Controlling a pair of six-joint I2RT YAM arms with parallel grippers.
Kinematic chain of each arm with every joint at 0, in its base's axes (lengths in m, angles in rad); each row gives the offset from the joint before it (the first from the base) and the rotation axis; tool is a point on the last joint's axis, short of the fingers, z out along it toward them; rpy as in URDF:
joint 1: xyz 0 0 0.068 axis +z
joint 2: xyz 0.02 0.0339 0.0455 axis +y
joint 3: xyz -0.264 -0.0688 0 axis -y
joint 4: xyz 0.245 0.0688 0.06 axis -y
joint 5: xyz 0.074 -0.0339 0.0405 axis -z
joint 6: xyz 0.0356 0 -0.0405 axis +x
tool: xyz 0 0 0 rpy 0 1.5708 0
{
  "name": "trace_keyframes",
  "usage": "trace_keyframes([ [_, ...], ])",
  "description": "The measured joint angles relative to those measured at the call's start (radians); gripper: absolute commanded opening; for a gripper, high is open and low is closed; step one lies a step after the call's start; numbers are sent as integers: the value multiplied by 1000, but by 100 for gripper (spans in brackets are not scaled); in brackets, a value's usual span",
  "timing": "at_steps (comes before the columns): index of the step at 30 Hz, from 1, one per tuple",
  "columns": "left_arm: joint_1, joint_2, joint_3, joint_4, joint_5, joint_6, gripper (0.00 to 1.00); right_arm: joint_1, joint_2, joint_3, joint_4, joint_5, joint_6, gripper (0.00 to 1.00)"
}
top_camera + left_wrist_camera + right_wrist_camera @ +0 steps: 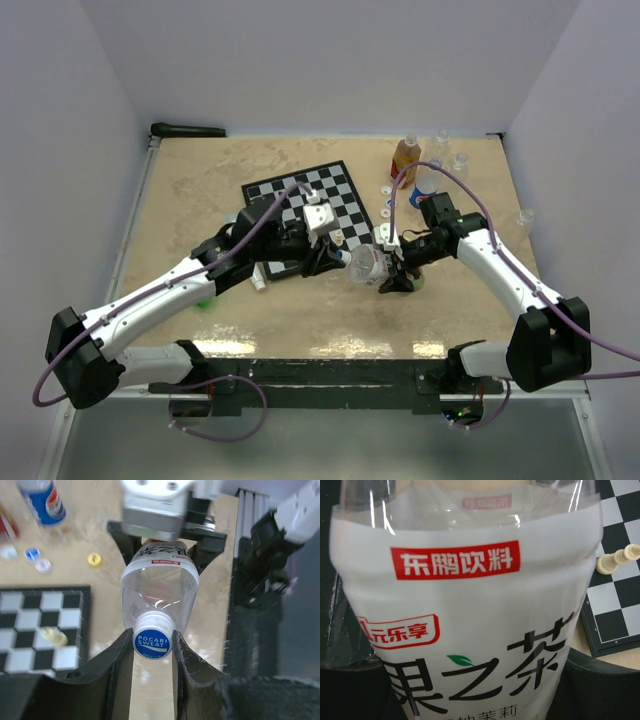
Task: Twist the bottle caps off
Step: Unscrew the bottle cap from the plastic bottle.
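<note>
A clear bottle [368,266] with a white label is held tilted above the table between the two arms. My right gripper [397,275] is shut on its body; in the right wrist view the label [465,630] fills the frame, with a dark finger [605,685] at the lower right. In the left wrist view the bottle [160,587] points its blue-and-white cap [152,641] at the camera. My left gripper [152,635] is shut on that cap, one finger pressing each side. From above, the left gripper [340,258] meets the bottle's neck.
A chessboard [310,205] with one pale piece lies behind the arms. Other bottles stand at the back right: an orange one [405,155], a blue-labelled one [425,180] and clear ones [440,145]. Loose caps [385,190] lie near them, one yellow [94,559].
</note>
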Motion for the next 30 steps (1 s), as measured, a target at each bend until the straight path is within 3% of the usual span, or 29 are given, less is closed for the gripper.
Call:
trace_keyframes([
  [4, -6, 26, 90, -137, -128, -363, 0, 1, 0, 0, 26, -6, 10, 19],
  [7, -8, 29, 101, -178, -178, -540, 0, 2, 0, 0, 27, -2, 12, 18],
  [14, -9, 28, 101, -196, -229, -690, 0, 3, 1, 0, 27, 8, 18, 18],
  [17, -4, 25, 101, -197, -273, -705, 24, 0, 2, 0, 15, 26, 13, 18],
  [19, 2, 23, 101, -199, -303, -706, 47, 1, 2, 0, 9, 26, 10, 19],
  [22, 7, 15, 101, -201, -331, -687, 90, 1, 2, 0, 8, 26, 9, 18],
  [23, 6, 9, 101, -202, -337, -680, 98, 1, 2, 0, 8, 26, 9, 18],
  [30, 7, -90, 91, -196, -337, -494, 100, 1, 2, 0, 7, 26, 8, 18],
])
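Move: The left fingers already hold the blue cap, practically at the hand point; the plastic bottle's middle lies about 7 cm to the right and 5 cm lower. Some 22 cm below, the white chess piece stands about 12 cm ahead, level sideways, and the yellow cap lies about 11 cm ahead and 18 cm right. From the right hand, which grips the bottle, the cap is about 11 cm left, 1 cm ahead and 9 cm higher. Left hand rolls the pinched cap some 40 degrees counter-clockwise (facing it), retreats about 5 cm left-up-forward, opening wide. ##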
